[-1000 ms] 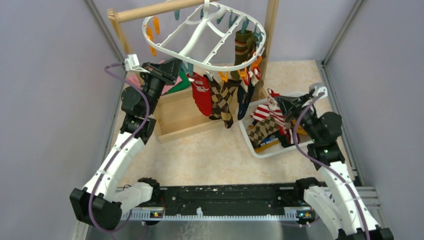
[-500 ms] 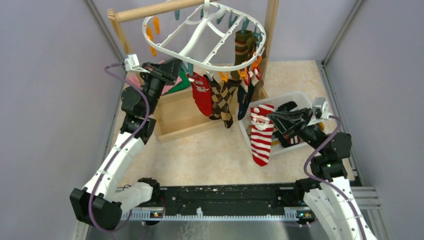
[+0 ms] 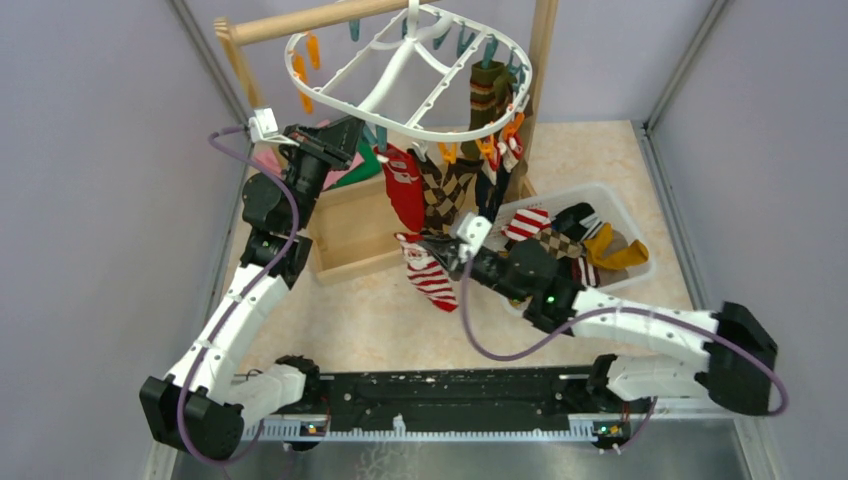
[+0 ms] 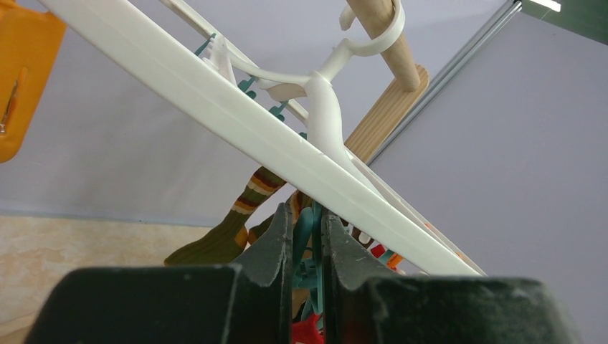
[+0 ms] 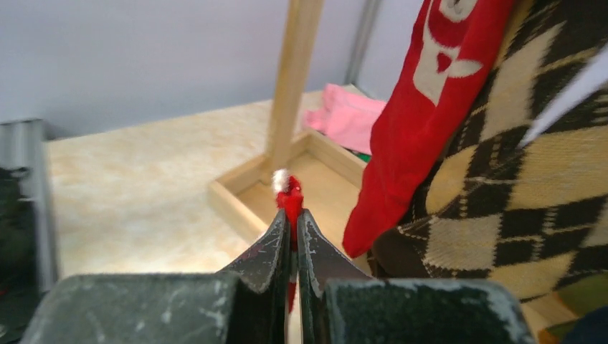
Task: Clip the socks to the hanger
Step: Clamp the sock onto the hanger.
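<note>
The white oval hanger point(image 3: 395, 70) hangs from the wooden pole, with a brown-green striped sock point(image 3: 487, 95) clipped on its far right side, and a red sock and a brown argyle sock clipped along its near rim. My left gripper point(image 3: 365, 140) reaches up under that rim point(image 4: 236, 115) and is shut on a teal clip point(image 4: 305, 236). My right gripper point(image 3: 425, 243) is shut on the cuff of a red-and-white striped sock point(image 3: 430, 278), which dangles just below the hung red sock point(image 5: 423, 107) and argyle sock point(image 5: 516, 179). The pinched red cuff point(image 5: 289, 197) pokes out past the right gripper point(image 5: 294, 215).
A white basket point(image 3: 615, 195) at right holds more socks, among them a mustard one point(image 3: 612, 250) and a black one point(image 3: 575, 218). A shallow wooden tray point(image 3: 350, 225) sits under the hanger. Pink cloth point(image 5: 348, 115) lies behind it. A wooden post point(image 3: 540, 60) stands behind the hung socks.
My right arm lifted the striped sock out of the basket and swung it left to below the hung socks. The left arm has stayed still on the clip.
</note>
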`<act>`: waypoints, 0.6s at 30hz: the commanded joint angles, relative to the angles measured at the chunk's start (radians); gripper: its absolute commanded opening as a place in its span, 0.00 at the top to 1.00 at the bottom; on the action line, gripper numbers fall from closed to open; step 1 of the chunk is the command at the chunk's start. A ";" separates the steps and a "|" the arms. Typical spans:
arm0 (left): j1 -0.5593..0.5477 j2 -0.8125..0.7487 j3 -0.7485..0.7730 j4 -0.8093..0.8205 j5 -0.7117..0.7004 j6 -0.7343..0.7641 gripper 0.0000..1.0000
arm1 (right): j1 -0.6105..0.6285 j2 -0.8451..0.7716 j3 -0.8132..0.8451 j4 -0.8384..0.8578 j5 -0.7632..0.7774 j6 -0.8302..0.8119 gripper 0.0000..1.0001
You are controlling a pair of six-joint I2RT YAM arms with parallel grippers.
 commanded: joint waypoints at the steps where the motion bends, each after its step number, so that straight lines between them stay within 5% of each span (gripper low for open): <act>1: 0.003 -0.005 -0.010 -0.026 -0.027 -0.035 0.94 | 0.080 0.203 0.070 0.440 0.323 -0.258 1.00; 10: 0.004 0.009 -0.017 -0.023 -0.037 -0.059 0.94 | 0.239 0.701 0.301 1.229 0.587 -0.827 1.00; 18: 0.005 -0.006 -0.009 -0.049 -0.054 -0.014 0.94 | 0.252 0.862 0.520 1.234 0.680 -0.928 1.00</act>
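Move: The right hand already pinches the striped sock. Its goal, the teal clip on the hanger rim, is roughly 13 cm ahead, 8 cm to its left and 14 cm up. The hanging red sock is about 8 cm ahead, 4 cm left and 6 cm up, the checkered sock 8 cm ahead, 3 cm right and 4 cm up. The left hand has that clip between its fingers, its middle about 2 cm below and 1 cm ahead. Right hand swings the pinched striped sock 11 cm left, then forward and up towards the clip, fingers tipping up. ##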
